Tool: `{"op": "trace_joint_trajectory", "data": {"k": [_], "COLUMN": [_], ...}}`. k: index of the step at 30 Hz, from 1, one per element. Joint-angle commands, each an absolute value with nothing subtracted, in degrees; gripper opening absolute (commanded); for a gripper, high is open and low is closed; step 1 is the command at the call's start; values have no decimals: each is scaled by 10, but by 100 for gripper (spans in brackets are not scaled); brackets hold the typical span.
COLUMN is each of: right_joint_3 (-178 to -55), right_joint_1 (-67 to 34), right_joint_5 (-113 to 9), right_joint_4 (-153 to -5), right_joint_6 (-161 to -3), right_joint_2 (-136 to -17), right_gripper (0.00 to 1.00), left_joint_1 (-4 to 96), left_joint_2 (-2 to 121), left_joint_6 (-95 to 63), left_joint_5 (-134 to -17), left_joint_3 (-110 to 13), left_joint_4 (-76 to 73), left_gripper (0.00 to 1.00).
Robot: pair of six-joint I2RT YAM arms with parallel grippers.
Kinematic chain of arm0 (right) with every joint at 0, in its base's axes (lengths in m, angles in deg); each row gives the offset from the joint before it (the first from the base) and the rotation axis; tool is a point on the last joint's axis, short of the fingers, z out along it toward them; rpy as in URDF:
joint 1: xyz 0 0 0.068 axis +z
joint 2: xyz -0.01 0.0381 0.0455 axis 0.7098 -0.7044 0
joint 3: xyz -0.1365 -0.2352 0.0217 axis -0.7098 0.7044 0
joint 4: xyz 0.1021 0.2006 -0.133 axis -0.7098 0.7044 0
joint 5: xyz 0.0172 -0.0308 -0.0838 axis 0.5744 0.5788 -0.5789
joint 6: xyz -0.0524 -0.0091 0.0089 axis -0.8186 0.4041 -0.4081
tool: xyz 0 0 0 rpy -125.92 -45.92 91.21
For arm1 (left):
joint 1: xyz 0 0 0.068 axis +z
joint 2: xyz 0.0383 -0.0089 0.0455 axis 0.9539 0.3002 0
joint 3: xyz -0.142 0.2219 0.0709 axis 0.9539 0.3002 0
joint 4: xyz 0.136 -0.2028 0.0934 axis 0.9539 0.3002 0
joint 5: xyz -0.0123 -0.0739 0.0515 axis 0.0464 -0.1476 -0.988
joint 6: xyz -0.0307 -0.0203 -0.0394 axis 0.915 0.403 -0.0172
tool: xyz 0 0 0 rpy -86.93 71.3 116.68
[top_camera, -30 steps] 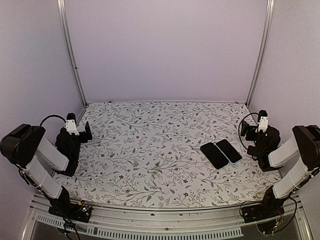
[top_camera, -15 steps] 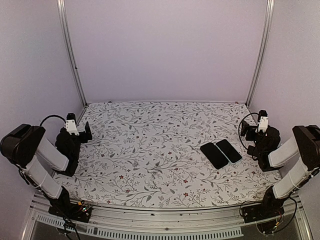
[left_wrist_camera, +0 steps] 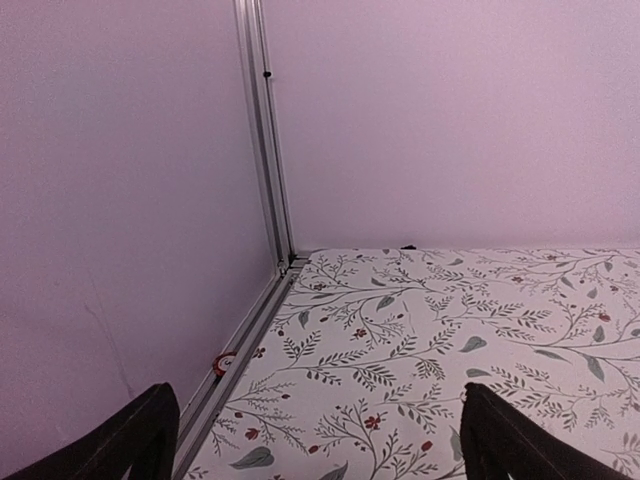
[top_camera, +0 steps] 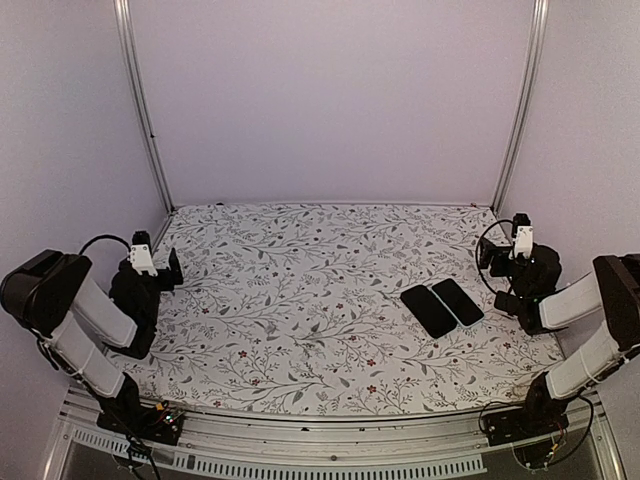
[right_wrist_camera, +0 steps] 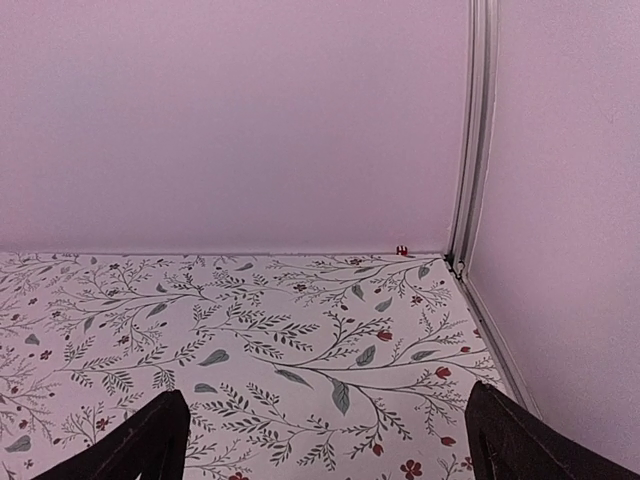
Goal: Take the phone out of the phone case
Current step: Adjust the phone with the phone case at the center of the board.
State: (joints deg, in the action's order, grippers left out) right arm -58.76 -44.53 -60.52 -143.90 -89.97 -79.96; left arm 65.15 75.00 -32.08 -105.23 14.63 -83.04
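Two flat black slabs lie side by side on the floral tablecloth at the right in the top view: one [top_camera: 428, 310] on the left and one [top_camera: 458, 301] on the right. I cannot tell which is the phone and which is the case. My left gripper [top_camera: 172, 268] is open and empty at the far left edge, far from them; it also shows in the left wrist view [left_wrist_camera: 330, 440]. My right gripper [top_camera: 486, 258] is open and empty at the right edge, just behind and right of the slabs; it also shows in the right wrist view [right_wrist_camera: 330, 435]. Neither wrist view shows the slabs.
The floral cloth [top_camera: 300, 300] covers the table. Purple walls close in the back and sides, with metal corner posts at the left [top_camera: 145, 110] and right [top_camera: 520, 110]. A small red item [left_wrist_camera: 222, 362] sits by the left rail. A metal rail [top_camera: 320, 440] runs along the near edge.
Both arms have barely moved. The two black slabs have not moved.
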Motion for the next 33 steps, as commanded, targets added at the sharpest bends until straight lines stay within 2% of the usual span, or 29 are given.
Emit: {"op": "trace_joint_trajectory", "data": {"k": [1,3,5,8,15,19,25,29,33], "right_joint_3": [-598,-602,-619,-670,-750,-789,-797,-796,-800], "right_joint_1": [-446,-438,-428,-417,-326,-240,-235,-235,-235], "right_joint_5": [-597,-624,-639,-655,-734,-780,-654,-650,-657], "right_joint_4": [-1385,-1361,-1328,-1232,-1073,-978,-885,-840,-802], "right_joint_6": [-914,-918,-907,-845,-819,-826,-720,-689,-659], "right_joint_2": [-754,-733,-709,-685,-669,-681,-682,-663,-634], "right_gripper": [99,99,99,99,99,99,99,99,99], "left_joint_1": [637,623,609,588,464,399,369,369,377], "left_joint_2": [691,654,646,634,688,718,709,701,732], "left_joint_6": [-342,-348,-329,-249,-165,-116,-45,-47,18], "left_joint_5": [-1061,-1049,-1072,-1030,-1085,-1110,-1110,-1105,-1161], "left_joint_3": [110,30,-24,-97,-298,-356,-400,-417,-466], "left_joint_4": [-766,-588,-518,-420,-158,-55,68,107,207], "left_gripper": [99,99,99,99,99,99,99,99,99]}}
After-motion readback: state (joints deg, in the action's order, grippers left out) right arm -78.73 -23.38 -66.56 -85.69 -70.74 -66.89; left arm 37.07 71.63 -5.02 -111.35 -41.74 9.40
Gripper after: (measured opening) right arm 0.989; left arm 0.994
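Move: Flat on the table, the phone in its case (taken to be the left one of the dark pair) lies about 18 cm left of the right hand, 12 cm back and 16 cm below it. The white-rimmed phone beside it is some 10 cm left and 10 cm back of the hand; a dark slab sits roughly 7 cm to the hand's right and 10 cm back. From the left hand, the phone is about 75 cm right and 9 cm back. Swinging inward together, both open hands arc up off their resting poses and towards the phones. The left goes about 21 cm right, climbing high before dropping partly back, and ends farther forward; the right rises, shifts about 12 cm left and sinks to its starting height. Both wrists tip down nearly 30 degrees and turn inward, fingers staying wide and touching nothing. ##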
